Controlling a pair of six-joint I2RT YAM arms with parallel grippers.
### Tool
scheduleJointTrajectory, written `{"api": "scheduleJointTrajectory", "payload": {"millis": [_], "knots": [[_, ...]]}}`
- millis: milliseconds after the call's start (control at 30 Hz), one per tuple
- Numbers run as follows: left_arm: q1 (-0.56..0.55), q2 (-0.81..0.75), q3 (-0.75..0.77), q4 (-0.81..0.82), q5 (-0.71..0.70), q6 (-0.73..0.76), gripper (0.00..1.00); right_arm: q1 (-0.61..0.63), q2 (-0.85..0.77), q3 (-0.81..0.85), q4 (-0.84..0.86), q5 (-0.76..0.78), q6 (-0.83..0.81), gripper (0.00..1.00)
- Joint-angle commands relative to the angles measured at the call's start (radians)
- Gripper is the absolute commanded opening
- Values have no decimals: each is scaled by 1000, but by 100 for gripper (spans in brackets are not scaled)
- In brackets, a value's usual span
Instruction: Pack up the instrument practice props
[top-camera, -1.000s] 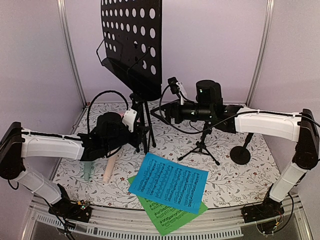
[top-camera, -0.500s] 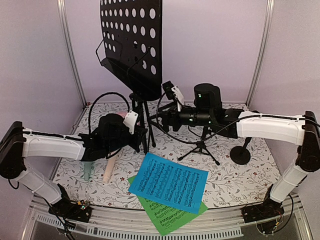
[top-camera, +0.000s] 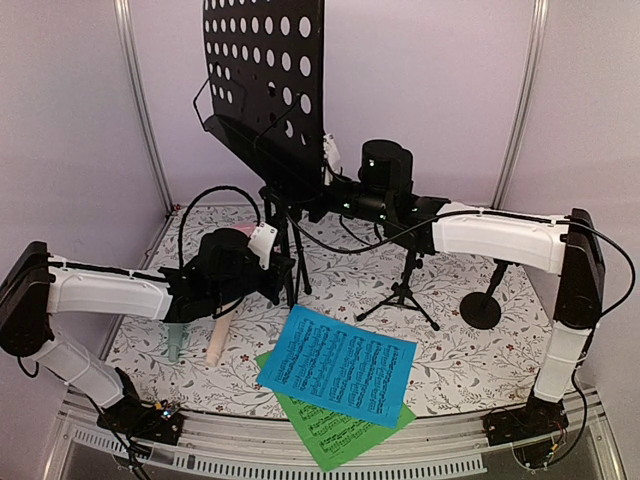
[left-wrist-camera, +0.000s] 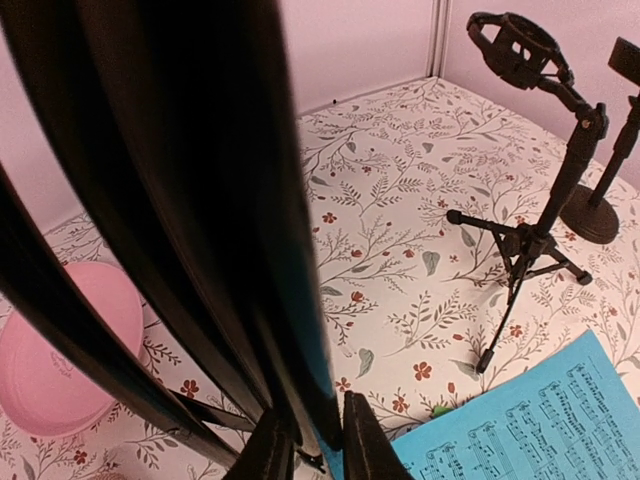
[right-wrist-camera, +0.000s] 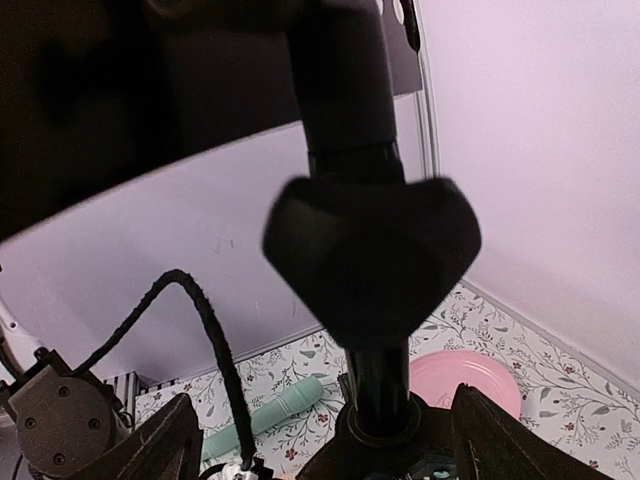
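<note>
The black perforated music desk (top-camera: 265, 90) stands on its tripod at the back. My left gripper (top-camera: 283, 272) (left-wrist-camera: 318, 445) is low at the tripod, shut on one black tripod leg (left-wrist-camera: 300, 330). My right gripper (top-camera: 298, 203) (right-wrist-camera: 330, 440) is open, its fingers (right-wrist-camera: 150, 445) wide on either side of the stand's post (right-wrist-camera: 380, 390) just under the desk. A mint-green microphone (top-camera: 177, 340) and a peach microphone (top-camera: 218, 335) lie under the left arm. The blue music sheet (top-camera: 338, 365) overlaps the green one (top-camera: 335, 435) at the front.
A small black microphone tripod (top-camera: 403, 290) (left-wrist-camera: 530, 240) stands mid-table, and a round-based black stand (top-camera: 482, 305) to its right. A pink plate (left-wrist-camera: 50, 350) (right-wrist-camera: 465, 380) sits behind the music stand. Lilac walls close the back and sides.
My right arm has swung left and up from the microphone tripod to the music stand's post. My left gripper has closed onto the tripod leg.
</note>
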Motion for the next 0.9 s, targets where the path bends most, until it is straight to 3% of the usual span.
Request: {"api": "scheduleJointTrajectory", "payload": {"millis": [0,133,333,567,767,867], "knots": [[4,3,6,-11,-4,3,17,1,61,26,128,-1,29,86],[4,-2,3,-9,1,0,15,1,90,29,216,-15,9,79],[4,-6,-1,-11,-4,0,14,0,124,25,308,-9,-3,50],[4,3,0,-10,-5,1,13,1,158,37,362,43,7,28],[4,-4,0,-15,-7,0,13,0,176,56,381,-35,-7,7],[4,-14,-1,-18,-11,0,13,0,174,57,386,-44,-5,3]]}}
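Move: The stand's post, just under its black clamp knob, is between the right hand's open jaws but deeper in: about 2 cm forward and 3 cm left of the hand, at its height. The knob is roughly 5 cm above that spot; the perforated desk's middle lies some 3 cm forward, 7 cm left and 18 cm above the hand. From the left hand, shut around a leg, that grip spot is about 3 cm forward, 2 cm right, 18 cm up. Ease the right gripper about 3 cm forward and left onto the music stand's post under the knob, dipping a centimetre first and then rising slightly more, with the hand tilting by 10 to 15 degrees. Shut its wide-open fingers almost fully meanwhile, so that they pinch the post. Keep the left gripper in place, still closed on the stand's leg. ##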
